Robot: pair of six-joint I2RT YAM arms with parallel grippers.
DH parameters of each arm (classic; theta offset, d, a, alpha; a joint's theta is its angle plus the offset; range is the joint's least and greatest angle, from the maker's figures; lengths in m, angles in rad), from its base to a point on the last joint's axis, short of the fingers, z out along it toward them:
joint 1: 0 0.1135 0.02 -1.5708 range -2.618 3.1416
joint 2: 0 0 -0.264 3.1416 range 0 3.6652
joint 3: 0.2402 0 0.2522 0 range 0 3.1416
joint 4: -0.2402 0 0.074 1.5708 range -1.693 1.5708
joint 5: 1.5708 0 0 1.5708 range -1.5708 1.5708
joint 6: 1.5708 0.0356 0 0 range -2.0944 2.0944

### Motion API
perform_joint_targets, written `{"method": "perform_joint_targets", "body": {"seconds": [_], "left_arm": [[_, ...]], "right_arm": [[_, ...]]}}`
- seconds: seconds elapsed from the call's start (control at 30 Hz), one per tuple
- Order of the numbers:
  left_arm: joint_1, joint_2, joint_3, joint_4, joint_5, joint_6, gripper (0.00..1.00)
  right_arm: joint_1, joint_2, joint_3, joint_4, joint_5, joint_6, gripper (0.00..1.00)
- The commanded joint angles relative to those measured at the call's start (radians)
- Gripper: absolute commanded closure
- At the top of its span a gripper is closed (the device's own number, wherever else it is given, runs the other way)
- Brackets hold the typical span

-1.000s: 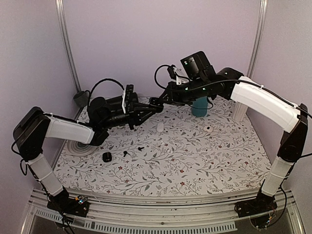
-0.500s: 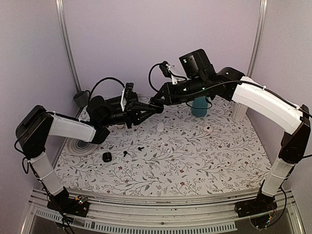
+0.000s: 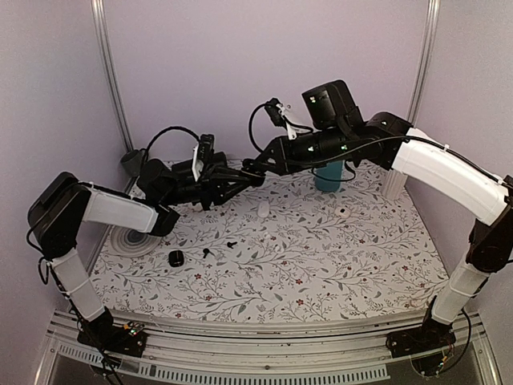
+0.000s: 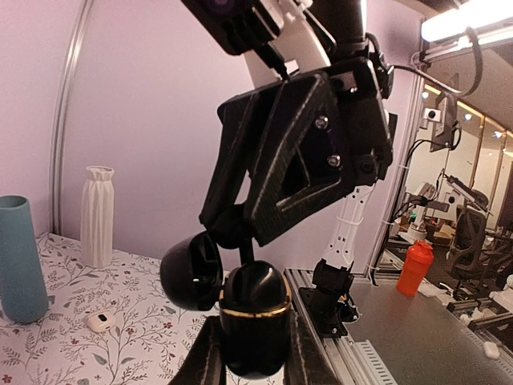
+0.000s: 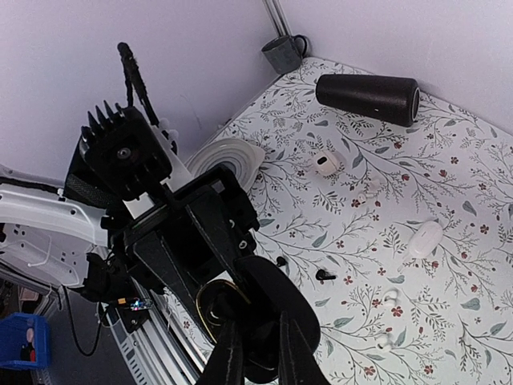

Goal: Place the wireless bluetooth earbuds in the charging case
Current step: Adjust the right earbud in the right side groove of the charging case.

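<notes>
A black charging case [image 4: 255,309] with a gold rim hangs in the air above the back of the table, its lid [image 4: 191,273] swung open toward the back. My left gripper [image 4: 255,357] is shut on the case body. My right gripper [image 5: 258,353] is shut, and its thin fingertips [image 4: 244,250] reach down into the open case [image 5: 210,309]; anything between them is hidden. In the top view the two grippers meet at the case [image 3: 255,170]. Two black wireless bluetooth earbuds [image 3: 232,243] [image 3: 208,252] lie on the floral cloth. White earbuds [image 5: 391,298] [image 5: 383,338] lie further right.
On the cloth are a small black case [image 3: 175,257], a white closed case [image 3: 264,208], a white open case [image 3: 343,212], a teal vase [image 3: 327,176], a white vase [image 3: 393,184], a white plate [image 3: 132,239], a grey mug [image 3: 132,160] and a black cylinder [image 5: 369,96].
The two grippers have stayed joined at the case. My left wrist has drifted a little to the left and back, and the right arm has followed it.
</notes>
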Motion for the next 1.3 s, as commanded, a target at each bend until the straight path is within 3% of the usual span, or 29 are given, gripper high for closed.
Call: {"method": "perform_joint_targets", "body": {"seconds": [0.0, 0.53, 0.83, 1.03, 1.27], "left_arm": [[0.019, 0.006, 0.012, 0.121, 0.04, -0.043, 1.0], [0.02, -0.004, 0.009, 0.156, -0.009, -0.068, 1.0], [0.019, -0.007, 0.011, 0.166, -0.012, -0.071, 1.0], [0.019, -0.003, 0.008, 0.158, -0.001, -0.068, 1.0], [0.018, -0.002, -0.007, 0.15, -0.004, -0.057, 1.0]], "right_arm": [[0.005, -0.033, -0.024, 0.008, 0.009, -0.023, 0.94], [0.006, -0.005, -0.023, 0.01, -0.053, -0.07, 0.93], [0.007, -0.006, -0.014, -0.01, -0.018, -0.076, 0.82], [0.007, -0.017, 0.003, -0.007, -0.004, -0.074, 0.67], [0.007, -0.039, 0.008, 0.012, 0.009, -0.063, 0.61]]}}
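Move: The right gripper already pinches the right earbud at its groove, with the middle of the open charging case about 2 cm to its left and 2 cm below. The case lid stands some 3 cm ahead of that gripper and 2 cm left, and a loose black earbud lies on the table roughly 3 cm ahead, 8 cm left and 34 cm down. From the left gripper, which holds the case, the case's middle is about 2 cm right and 1 cm up. Keep the left gripper shut on the case and lift it slowly by about 1.5 cm, towards the right fingers, easing a little left. Keep the right fingers on the earbud while that hand draws back about 1 cm with a slight rise and drift left; then stop there and spread the fingers about a quarter of their range to let go of the earbud. ##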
